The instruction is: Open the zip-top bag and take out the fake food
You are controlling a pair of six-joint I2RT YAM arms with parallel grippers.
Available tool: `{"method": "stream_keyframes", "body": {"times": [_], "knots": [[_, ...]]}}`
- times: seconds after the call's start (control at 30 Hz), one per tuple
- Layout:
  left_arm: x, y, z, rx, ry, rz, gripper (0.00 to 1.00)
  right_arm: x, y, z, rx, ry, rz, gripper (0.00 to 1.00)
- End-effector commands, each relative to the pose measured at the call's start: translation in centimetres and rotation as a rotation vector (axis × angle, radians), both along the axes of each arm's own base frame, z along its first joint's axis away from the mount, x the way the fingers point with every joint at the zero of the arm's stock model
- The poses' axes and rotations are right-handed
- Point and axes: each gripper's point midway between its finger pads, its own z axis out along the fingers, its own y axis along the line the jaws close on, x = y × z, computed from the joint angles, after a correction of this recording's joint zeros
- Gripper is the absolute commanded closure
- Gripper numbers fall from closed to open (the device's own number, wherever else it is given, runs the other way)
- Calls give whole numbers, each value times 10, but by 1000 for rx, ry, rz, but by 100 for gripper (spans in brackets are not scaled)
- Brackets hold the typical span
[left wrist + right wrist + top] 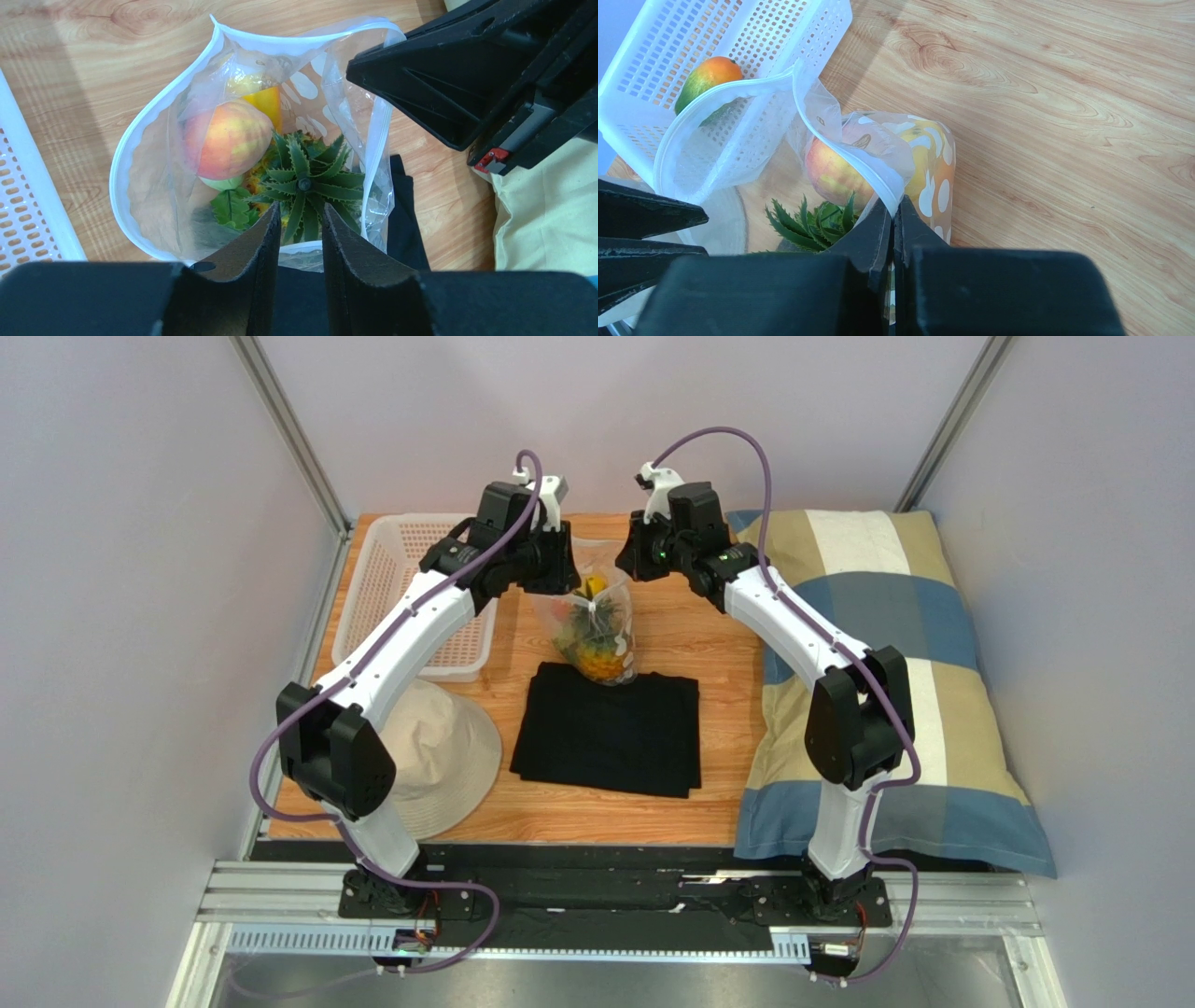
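Note:
The zip-top bag (601, 623) stands upright on the wood table, its mouth pulled wide open (175, 105). Inside lies fake food: a peach (226, 138), a pineapple with a green crown (305, 183), a yellow piece (263, 101) and green leaves (228, 206). My left gripper (301, 210) is open at the near rim, and the white zip edge runs loose through the gap between its fingers. My right gripper (894, 203) is shut on the opposite rim (875, 175), holding it up. An orange-green mango (703, 77) lies in the white basket (759, 35).
The white perforated basket (421, 595) sits left of the bag. A folded black cloth (606, 732) lies just in front of it. A beige hat (442, 756) rests at the front left. A plaid pillow (898, 686) covers the right side.

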Motion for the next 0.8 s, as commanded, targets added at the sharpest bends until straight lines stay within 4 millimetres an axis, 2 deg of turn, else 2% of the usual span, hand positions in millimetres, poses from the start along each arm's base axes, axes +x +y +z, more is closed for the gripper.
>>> {"method": "stream_keyframes", "body": {"times": [0.0,0.07,0.1,0.27,0.37,0.47,0.57,0.6,0.77], "knots": [[-3,-3,7,2,-31,-42,59,0,4,39,39,-88,18,100],[-1,-6,6,4,-15,-51,55,-1,7,41,49,-87,30,100],[2,-9,-4,12,8,-59,55,-1,7,40,51,-83,29,100],[17,-16,-14,12,27,-53,55,-3,9,43,55,-89,40,100],[20,-18,-21,30,48,-65,55,-2,8,45,49,-97,39,100],[18,-16,-30,61,93,-68,53,-2,8,45,48,-97,41,100],[14,-16,-33,59,99,-79,47,-2,9,46,48,-99,46,100],[13,-16,-33,56,98,-81,41,-2,9,47,53,-100,50,100],[6,-14,-35,68,111,-100,41,0,9,47,42,-104,52,100]]}}
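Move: The pineapple stands leafy crown up in the open bag, its middle about 11 cm below the left hand, 3 cm to its right and 1 cm ahead. The red-yellow mango lies some 7 cm ahead of that hand, level with it sideways, 13 cm down; the pinched rim is about 5 cm ahead, 7 cm right and 2 cm lower. From the right hand the pineapple is roughly 5 cm back, 4 cm left and 9 cm below. Downwards into the mouth of the bag, the left hand sinks about 5 cm towards the pineapple's crown, easing a little forward and to the right on the way and tipping its fingers some 5-10 degrees further down. The half-open fingers spread wider to straddle the leaves, while the right hand stays almost in place and keeps its pinch on the rim. ##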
